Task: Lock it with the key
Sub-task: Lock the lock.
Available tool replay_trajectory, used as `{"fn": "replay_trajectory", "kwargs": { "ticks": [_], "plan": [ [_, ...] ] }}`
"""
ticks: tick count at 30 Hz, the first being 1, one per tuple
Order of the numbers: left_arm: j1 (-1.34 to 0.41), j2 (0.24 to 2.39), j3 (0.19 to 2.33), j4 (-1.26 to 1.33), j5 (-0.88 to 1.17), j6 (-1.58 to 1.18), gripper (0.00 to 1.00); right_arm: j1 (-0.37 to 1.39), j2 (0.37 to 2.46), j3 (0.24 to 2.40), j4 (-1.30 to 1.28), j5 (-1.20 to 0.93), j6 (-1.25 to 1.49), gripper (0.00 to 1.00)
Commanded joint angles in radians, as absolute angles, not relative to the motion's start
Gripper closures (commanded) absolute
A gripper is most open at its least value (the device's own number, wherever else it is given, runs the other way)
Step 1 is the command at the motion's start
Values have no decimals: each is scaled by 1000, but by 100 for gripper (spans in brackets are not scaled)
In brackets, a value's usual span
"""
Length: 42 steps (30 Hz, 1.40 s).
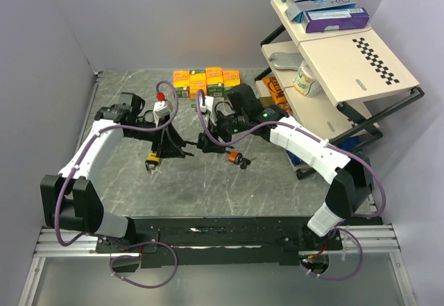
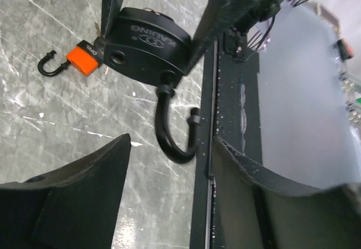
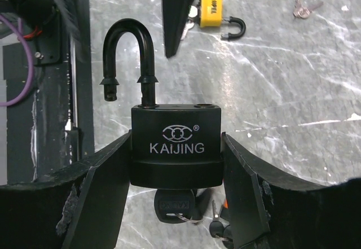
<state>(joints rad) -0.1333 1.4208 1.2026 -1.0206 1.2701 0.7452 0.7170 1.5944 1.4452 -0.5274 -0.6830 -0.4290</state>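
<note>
A black KAIJING padlock (image 3: 175, 144) hangs above the table, and my right gripper (image 3: 176, 143) is shut on its body from both sides. Its shackle (image 3: 128, 51) stands open, with the free end out of its hole. A black-headed key (image 3: 181, 205) on a ring sticks in the bottom of the lock. In the left wrist view the same padlock (image 2: 148, 44) points its shackle (image 2: 176, 133) toward my left gripper (image 2: 172, 147). That gripper is open, with the bend of the shackle between its fingertips (image 2: 121, 147) and touching neither. In the top view the two grippers meet at the table's middle (image 1: 198, 143).
An orange padlock (image 2: 84, 60) lies on the marble table beside the black one. A yellow padlock (image 3: 213, 11) with keys lies further out. Small orange and yellow boxes (image 1: 208, 80) line the back wall. A tilted white shelf rack (image 1: 340, 63) stands at the right.
</note>
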Motion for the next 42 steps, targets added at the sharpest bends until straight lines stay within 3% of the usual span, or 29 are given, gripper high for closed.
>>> {"fn": "replay_trajectory", "kwargs": {
  "ticks": [1, 6, 7, 10, 12, 13, 14, 15, 16, 19, 30, 42],
  "plan": [
    [-172, 1338, 1161, -858, 1249, 632, 43, 736, 1494, 1456, -469, -735, -453, 100],
    [-183, 1351, 1172, -936, 1250, 715, 66, 741, 1491, 1463, -474, -750, -456, 100],
    [-183, 1354, 1180, -960, 1247, 745, 79, 741, 1493, 1463, -483, -755, -460, 100],
    [-183, 1339, 1174, -950, 1246, 739, 97, 744, 1496, 1470, -509, -787, -474, 100],
    [-183, 1322, 1167, -901, 1247, 712, 99, 742, 1506, 1492, -535, -839, -469, 100],
    [-181, 1301, 1157, -870, 1250, 645, 99, 742, 1514, 1508, -551, -853, -465, 95],
    [-176, 1289, 1152, -803, 1250, 611, 99, 738, 1528, 1522, -587, -880, -444, 83],
    [-173, 1276, 1149, -767, 1255, 576, 99, 730, 1532, 1541, -604, -900, -437, 65],
    [-167, 1253, 1141, -734, 1265, 498, 99, 720, 1534, 1543, -612, -917, -425, 33],
    [-149, 1226, 1140, -600, 1295, 361, 99, 664, 1497, 1502, -569, -972, -348, 14],
    [-150, 1158, 1127, -172, 1350, -130, 99, 603, 1347, 1352, -321, -924, -250, 3],
    [-190, 1121, 1140, -39, 1342, -267, 99, 597, 1333, 1313, -131, -1017, -209, 3]
  ]
}}
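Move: The black lock's open shackle reaches between the left hand's open fingers, about 1 cm back and 1 cm right of its hand point; the lock body is roughly 5 cm to that hand's right. The right hand already grips that body, its middle about 1 cm left of its hand point. On the table, some 20 cm below both, the yellow lock lies about 15 cm left and 4 cm ahead of the left hand; the orange lock lies roughly 13 cm right and 3 cm ahead of the right hand. The left fingers ease back about a centimetre and pinch the black lock's shackle, then keep hold and carry it up some 10 cm, fingertips tipping up about 10 degrees. As the lift begins, the right fingers open wide and let go of the body; that hand also rises about 9 cm, drifting some 3 cm right, away from the left hand, and tilting its fingertips upward. ##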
